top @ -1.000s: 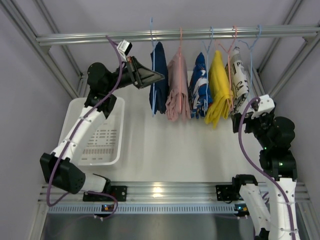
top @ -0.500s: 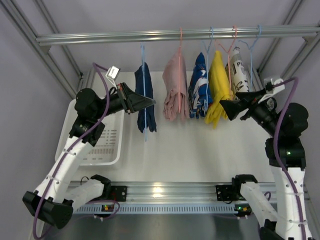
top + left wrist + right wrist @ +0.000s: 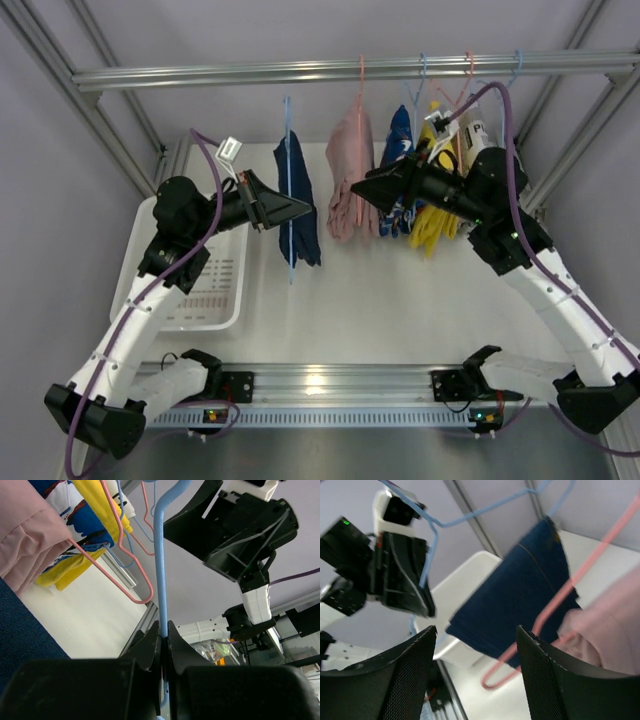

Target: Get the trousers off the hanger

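The navy trousers (image 3: 304,205) hang over a blue hanger (image 3: 288,130) that is off the rail. My left gripper (image 3: 303,207) is shut on that hanger's wire (image 3: 161,570), and the navy cloth (image 3: 22,640) shows at the lower left of the left wrist view. The pink trousers (image 3: 349,180) hang on a pink hanger (image 3: 361,75) on the rail. My right gripper (image 3: 356,189) reaches left in front of them, open and holding nothing. In the right wrist view the navy trousers (image 3: 520,600) lie ahead of its fingers, apart from them, with the pink hanger (image 3: 565,595) beside.
A white basket (image 3: 185,280) sits on the table at the left. On the rail (image 3: 200,75) hang a blue patterned garment (image 3: 400,140) and a yellow garment (image 3: 432,228), partly behind my right arm. Frame posts stand at both sides.
My right arm has swung left across the hanging garments towards the navy trousers, its jaws narrowing. My left gripper took the blue hanger off the rail and lowered it leftwards.
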Tool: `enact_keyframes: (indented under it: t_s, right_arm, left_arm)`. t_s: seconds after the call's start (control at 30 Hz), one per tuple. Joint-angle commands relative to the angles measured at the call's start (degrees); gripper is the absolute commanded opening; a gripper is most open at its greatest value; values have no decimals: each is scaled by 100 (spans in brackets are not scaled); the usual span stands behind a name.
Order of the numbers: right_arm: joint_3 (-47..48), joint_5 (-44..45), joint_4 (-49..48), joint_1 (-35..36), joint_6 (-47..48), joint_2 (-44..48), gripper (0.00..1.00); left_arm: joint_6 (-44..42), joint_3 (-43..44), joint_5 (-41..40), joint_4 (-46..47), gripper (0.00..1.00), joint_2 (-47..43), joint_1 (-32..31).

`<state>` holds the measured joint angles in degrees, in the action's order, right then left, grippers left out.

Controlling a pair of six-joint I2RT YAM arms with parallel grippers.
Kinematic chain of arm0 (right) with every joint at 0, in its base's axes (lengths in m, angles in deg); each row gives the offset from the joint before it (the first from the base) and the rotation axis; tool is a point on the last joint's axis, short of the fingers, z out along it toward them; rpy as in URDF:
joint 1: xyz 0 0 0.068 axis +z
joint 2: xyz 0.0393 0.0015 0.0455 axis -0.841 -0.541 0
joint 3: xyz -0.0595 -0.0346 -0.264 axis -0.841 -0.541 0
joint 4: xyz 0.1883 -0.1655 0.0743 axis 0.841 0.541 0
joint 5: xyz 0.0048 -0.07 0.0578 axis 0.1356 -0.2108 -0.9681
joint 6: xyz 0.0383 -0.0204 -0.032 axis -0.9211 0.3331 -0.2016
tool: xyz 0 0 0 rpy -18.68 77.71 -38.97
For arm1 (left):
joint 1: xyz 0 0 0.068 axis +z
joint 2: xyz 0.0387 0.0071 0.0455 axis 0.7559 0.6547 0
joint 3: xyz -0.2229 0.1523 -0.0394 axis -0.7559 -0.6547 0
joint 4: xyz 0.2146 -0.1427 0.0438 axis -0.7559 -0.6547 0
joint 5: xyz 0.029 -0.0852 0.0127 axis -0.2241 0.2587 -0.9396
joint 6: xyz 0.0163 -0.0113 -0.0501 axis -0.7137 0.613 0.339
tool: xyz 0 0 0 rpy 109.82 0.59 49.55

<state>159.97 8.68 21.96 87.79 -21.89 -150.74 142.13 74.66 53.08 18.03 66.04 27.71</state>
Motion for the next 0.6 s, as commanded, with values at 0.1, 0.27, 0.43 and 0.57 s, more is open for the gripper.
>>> enact_keyframes:
  t_s: [0.1,0.27,0.43,0.57]
  right_arm:
    - [949,19,-1309,865,-1113,-818,65]
    - [1310,63,-1520,1217,-1465,-1329,65]
    - [1495,142,-1493,1480,-1702,-1760,65]
    - [1670,134,-1643,1559,-1887,-2032,65]
  left_arm:
    - [-396,203,161,718,0,-261,-67]
    - [-448,309,214,710,0,-278,-111]
    - [-484,335,302,753,0,-296,-208]
    - [-431,335,311,797,0,-296,-243]
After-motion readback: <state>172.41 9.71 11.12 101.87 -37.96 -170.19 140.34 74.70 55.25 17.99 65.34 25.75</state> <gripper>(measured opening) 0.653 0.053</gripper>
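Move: The navy trousers' blue hanger, still pinched by its near shoulder in the left fingers, has its middle about 14 cm left of the right hand, 3 cm ahead and a little lower. The navy trousers hang some 5 cm ahead, 13 cm left and 17 cm down; the pink trousers about 12 cm straight ahead and 15 cm down. From the left hand the hanger's middle lies roughly 6 cm ahead, level sideways and 2 cm lower. Leftward, about 12 cm, the right hand swings in over a low arc towards the held blue hanger, rising some 5 cm and then sinking about 3, fingers staying apart. Its wrist turns roughly 15 degrees counter-clockwise while the fingers tip down, and it comes up close to the near shoulder beside the left grip. The left hand keeps its pinch on the wire and eases back about 2 cm. ##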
